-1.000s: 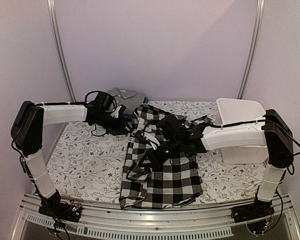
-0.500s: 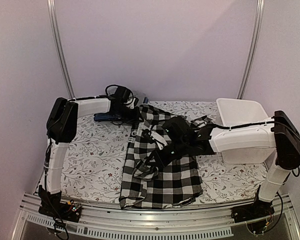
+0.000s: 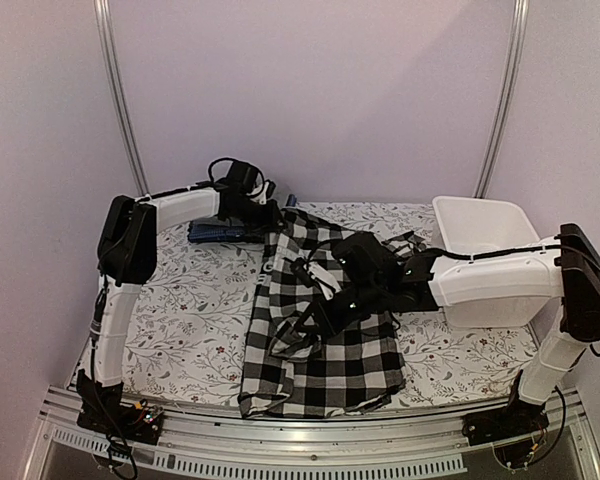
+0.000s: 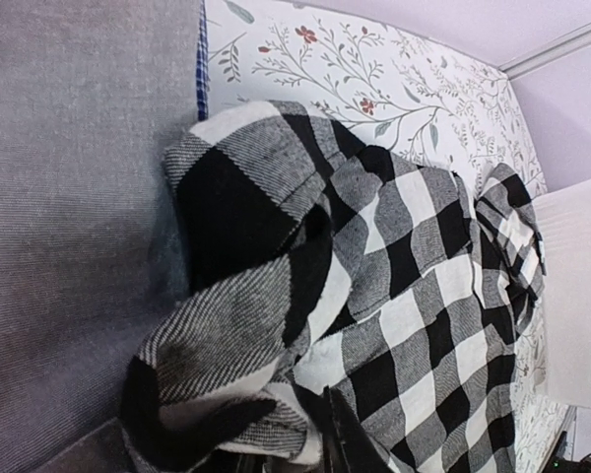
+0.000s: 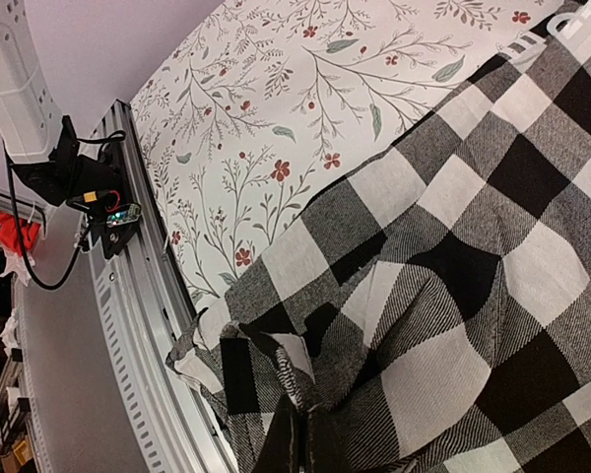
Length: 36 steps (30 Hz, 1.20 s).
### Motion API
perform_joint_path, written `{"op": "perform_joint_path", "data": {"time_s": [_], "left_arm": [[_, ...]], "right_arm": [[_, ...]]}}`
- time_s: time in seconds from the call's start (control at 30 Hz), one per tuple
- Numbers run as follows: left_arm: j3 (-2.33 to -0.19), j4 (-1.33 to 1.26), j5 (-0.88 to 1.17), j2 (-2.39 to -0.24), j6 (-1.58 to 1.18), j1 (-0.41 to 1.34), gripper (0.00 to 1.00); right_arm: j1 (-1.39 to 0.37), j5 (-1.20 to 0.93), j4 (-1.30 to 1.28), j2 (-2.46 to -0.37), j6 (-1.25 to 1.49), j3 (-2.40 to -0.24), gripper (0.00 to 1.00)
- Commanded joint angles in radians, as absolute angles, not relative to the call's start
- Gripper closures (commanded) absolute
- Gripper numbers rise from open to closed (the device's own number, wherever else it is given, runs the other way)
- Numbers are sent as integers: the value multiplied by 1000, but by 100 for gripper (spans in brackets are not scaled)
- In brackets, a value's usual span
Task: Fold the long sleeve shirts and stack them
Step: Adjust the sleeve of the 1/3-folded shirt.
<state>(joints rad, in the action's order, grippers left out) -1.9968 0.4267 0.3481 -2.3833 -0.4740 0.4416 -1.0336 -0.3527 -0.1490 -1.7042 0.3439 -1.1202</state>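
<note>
The black-and-white checked shirt (image 3: 325, 345) lies lengthwise down the middle of the table, partly folded. My left gripper (image 3: 263, 218) is at its far left corner, part open at a bunched, lifted piece of checked cloth (image 4: 236, 325). Beside that corner lie the grey shirt (image 4: 79, 197) and a strip of the blue shirt (image 3: 212, 232). My right gripper (image 3: 322, 305) hangs over the shirt's middle, shut on a raised fold of checked cloth (image 5: 305, 374). In the right wrist view the dark fingertips (image 5: 279, 443) pinch that fold near the table's front rail.
A white plastic basket (image 3: 480, 240) stands at the back right of the table, also seen as a white wall (image 4: 581, 296). The floral table cover (image 3: 180, 310) shows on both sides of the shirt. A metal rail (image 5: 148, 335) runs along the near edge.
My left arm has moved farther back by the shirt's far corner, and its gripper has closed a little. My right gripper has shifted slightly right, still holding its fold.
</note>
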Motion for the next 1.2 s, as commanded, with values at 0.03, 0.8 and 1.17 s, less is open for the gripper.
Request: {"op": "perform_joint_path", "data": {"time_s": [0.03,0.8,1.17], "left_arm": [[-2024,398,362,-2411,-460,424,78],[-2010,427,349,-2343,-422,419,70],[-1955,443,337,-2207,-412,425,44]], "right_arm": [[-1044,-406,-137,-1706,360,-1103,100],[-1069,-398,-125,-1837,362,-1207,74],[-1057,-172,-301,-1790,365,-1240,46]]}}
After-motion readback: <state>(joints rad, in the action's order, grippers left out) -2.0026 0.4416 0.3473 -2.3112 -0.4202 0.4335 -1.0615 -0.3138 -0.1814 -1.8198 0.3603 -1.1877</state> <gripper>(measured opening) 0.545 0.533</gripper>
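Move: The right hand already pinches the sleeve; its resting spot on the shirt's folded left strip lies about 4 cm back, 3 cm left and 7 cm below. The shirt's bottom hem is roughly 14 cm straight back of that hand. The left hand is at the shirt's shoulder, about 1 cm below it, with the grey shirt stack some 8 cm left and 3 cm ahead; from it the sleeve spot is about 36 cm back, 4 cm right. Right hand takes the pinched sleeve down and back 3 cm, lets go; left opens, rising about 4 cm. ##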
